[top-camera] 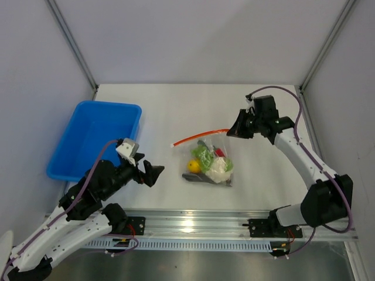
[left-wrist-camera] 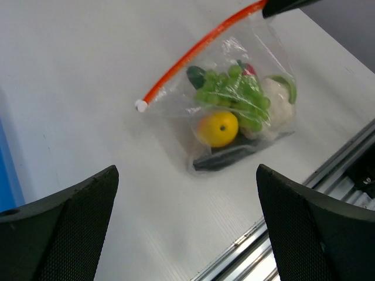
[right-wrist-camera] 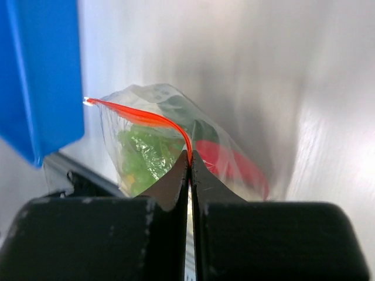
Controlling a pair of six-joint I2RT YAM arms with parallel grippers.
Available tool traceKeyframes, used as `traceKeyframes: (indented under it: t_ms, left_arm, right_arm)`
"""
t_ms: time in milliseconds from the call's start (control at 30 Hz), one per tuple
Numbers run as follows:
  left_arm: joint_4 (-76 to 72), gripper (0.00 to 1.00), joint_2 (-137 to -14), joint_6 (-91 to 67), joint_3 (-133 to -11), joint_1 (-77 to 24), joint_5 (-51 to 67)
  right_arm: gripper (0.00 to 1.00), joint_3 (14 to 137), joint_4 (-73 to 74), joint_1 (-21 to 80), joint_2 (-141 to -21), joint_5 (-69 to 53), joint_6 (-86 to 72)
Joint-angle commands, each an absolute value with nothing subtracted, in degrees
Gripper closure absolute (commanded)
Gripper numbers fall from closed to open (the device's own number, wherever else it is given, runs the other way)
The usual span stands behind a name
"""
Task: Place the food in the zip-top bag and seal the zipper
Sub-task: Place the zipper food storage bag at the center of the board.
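The clear zip-top bag is held up over the table's middle with the food inside: green grapes, an orange-yellow piece, a dark cucumber, a white-green leafy vegetable and a red chili. Its orange-red zipper runs along the far edge, lifted at the right end. My right gripper is shut on that end of the zipper, its own fingertips pinching the strip. My left gripper stands open to the bag's left, apart from it, with bare table between its fingers.
A blue plastic tray sits at the left, behind the left arm. An aluminium rail runs along the table's near edge. Grey walls close the back and both sides.
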State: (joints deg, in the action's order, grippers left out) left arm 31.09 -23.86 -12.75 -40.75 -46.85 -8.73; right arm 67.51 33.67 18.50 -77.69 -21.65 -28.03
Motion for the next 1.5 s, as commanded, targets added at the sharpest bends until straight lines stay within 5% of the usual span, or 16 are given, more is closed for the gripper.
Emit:
traceKeyframes:
  t_ms: [0, 667, 867, 1033, 1300, 1467]
  left_arm:
    - [31.8, 0.00, -23.3, -14.8, -42.5, -46.6, -4.8]
    - [35.1, 0.00, -17.3, -20.5, -39.8, -46.6, 1.5]
    - [34.4, 0.01, -17.4, -21.2, -40.2, -46.7, 2.4]
    - [34.3, 0.01, -18.6, -20.4, -40.4, -46.6, 1.7]
    - [32.2, 0.01, -20.7, -20.5, -40.3, -46.6, 1.1]
    - [31.1, 0.01, -22.0, -20.8, -40.3, -46.6, -2.1]
  right_arm:
    - [1.00, 73.0, 30.0, 15.7, -82.4, -16.8, -27.6]
    - [1.00, 108.1, 37.8, 8.6, -125.0, 4.6, -21.7]
    - [0.99, 111.6, 38.4, 8.8, -128.1, 8.8, -21.1]
    - [0.74, 113.1, 38.2, 9.1, -126.1, 9.4, -20.9]
    - [0.01, 119.7, 46.8, 11.3, -118.8, 19.9, -20.3]
    - [0.01, 109.0, 45.1, 13.3, -106.7, 22.4, -19.9]
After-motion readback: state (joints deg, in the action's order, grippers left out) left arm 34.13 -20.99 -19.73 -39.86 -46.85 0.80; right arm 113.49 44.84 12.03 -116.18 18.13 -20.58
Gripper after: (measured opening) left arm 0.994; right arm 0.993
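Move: The zip-top bag hangs by its zipper's right end from the shut right fingers, its food about 5 cm back, 8 cm left and 10 cm below that hand. The bare patch of board it is taken to is centred some 11 cm ahead, 2 cm left and 15 cm down. From the open left hand, that patch lies about 25 cm ahead, 27 cm right and 20 cm below; the blue bin is roughly 26 cm ahead and 28 cm left. The bag is drawn by its pinched zipper end forward some 22 cm, right about 11 cm and down 14 cm to the board, the right hand rolling its left side down and turning clockwise. There the right fingers open wide, let go of the zipper and rise about 11 cm. The empty left hand, still open, backs off 4 cm. ##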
